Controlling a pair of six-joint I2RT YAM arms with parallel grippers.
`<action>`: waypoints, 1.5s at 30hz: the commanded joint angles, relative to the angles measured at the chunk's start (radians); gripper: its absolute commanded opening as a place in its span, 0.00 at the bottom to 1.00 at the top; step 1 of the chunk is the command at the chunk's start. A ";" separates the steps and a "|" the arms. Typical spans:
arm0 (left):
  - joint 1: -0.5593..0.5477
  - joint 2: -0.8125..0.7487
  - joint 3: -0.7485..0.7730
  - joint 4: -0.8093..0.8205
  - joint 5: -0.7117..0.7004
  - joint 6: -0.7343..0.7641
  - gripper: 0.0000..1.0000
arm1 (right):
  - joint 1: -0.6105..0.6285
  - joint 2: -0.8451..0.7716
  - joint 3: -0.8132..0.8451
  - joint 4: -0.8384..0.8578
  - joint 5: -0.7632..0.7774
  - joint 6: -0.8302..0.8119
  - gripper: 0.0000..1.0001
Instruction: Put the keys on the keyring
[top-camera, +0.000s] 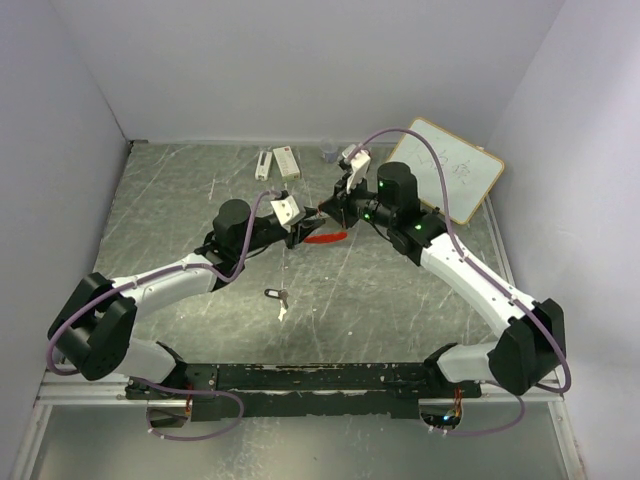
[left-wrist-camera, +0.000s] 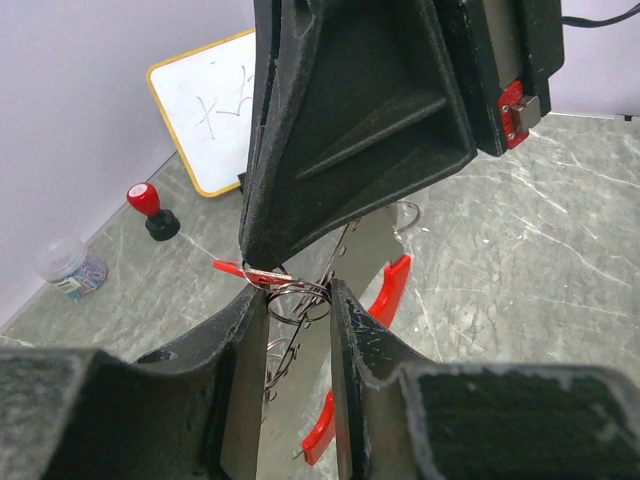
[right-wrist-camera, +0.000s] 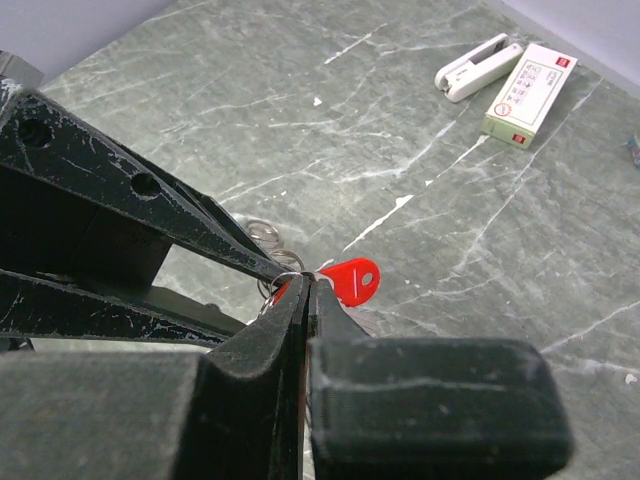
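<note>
My left gripper (top-camera: 296, 235) and right gripper (top-camera: 322, 215) meet tip to tip above the table's middle. In the left wrist view the keyring's thin wire ring (left-wrist-camera: 300, 300) sits pinched between the left fingers, and its curved red plastic piece (left-wrist-camera: 392, 288) and chain hang below. The right gripper (right-wrist-camera: 312, 280) is shut on the red-headed key (right-wrist-camera: 352, 280), with the head poking out past the tips. This key's blade (left-wrist-camera: 268, 273) lies against the wire ring. The black-headed key (top-camera: 272, 293) lies on the table nearer the arm bases, beside a white scrap (top-camera: 283, 311).
A small whiteboard (top-camera: 455, 170) leans at the back right. A white stapler (top-camera: 263, 163) and a small box (top-camera: 287, 160) lie at the back centre. Near the back wall are a small jar (top-camera: 328, 152) and a red-topped black stamp (left-wrist-camera: 150, 208). Walls close in both sides.
</note>
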 joint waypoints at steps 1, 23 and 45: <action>-0.011 -0.042 -0.010 0.073 0.019 0.026 0.24 | 0.003 0.024 0.036 -0.006 0.034 0.005 0.00; -0.010 -0.115 -0.042 -0.012 -0.212 0.035 0.64 | 0.003 -0.023 0.016 -0.005 0.098 0.004 0.00; 0.001 -0.077 0.041 -0.193 -0.402 -0.316 0.74 | -0.170 0.538 0.211 -0.131 0.228 0.183 0.54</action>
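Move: Hanging between the hands, the keyring has its small ring still pinched in the left fingertips; the middle of its grey strip is roughly 8 cm below both hand points and about 2 cm back of them. The right hand keeps the red key right between its fingertips, at that ring. On the table, counted from the right hand and about 25 cm lower, the red stamp stands some 24 cm ahead and 11 cm right, the white box 26 cm ahead and 9 cm left, and the black fob 9 cm back and 9 cm left. Letting go of the small ring first, the left fingers open wide while that hand backs off about 5 cm to its left and forward, turning some 20 degrees counter-clockwise. The right hand holds on, nearly still, then opens to release the red key and sinks fast, about 17 cm down, 9 cm forward and 7 cm right, swinging clockwise and tipping its fingers about 30 degrees downward over the table. ##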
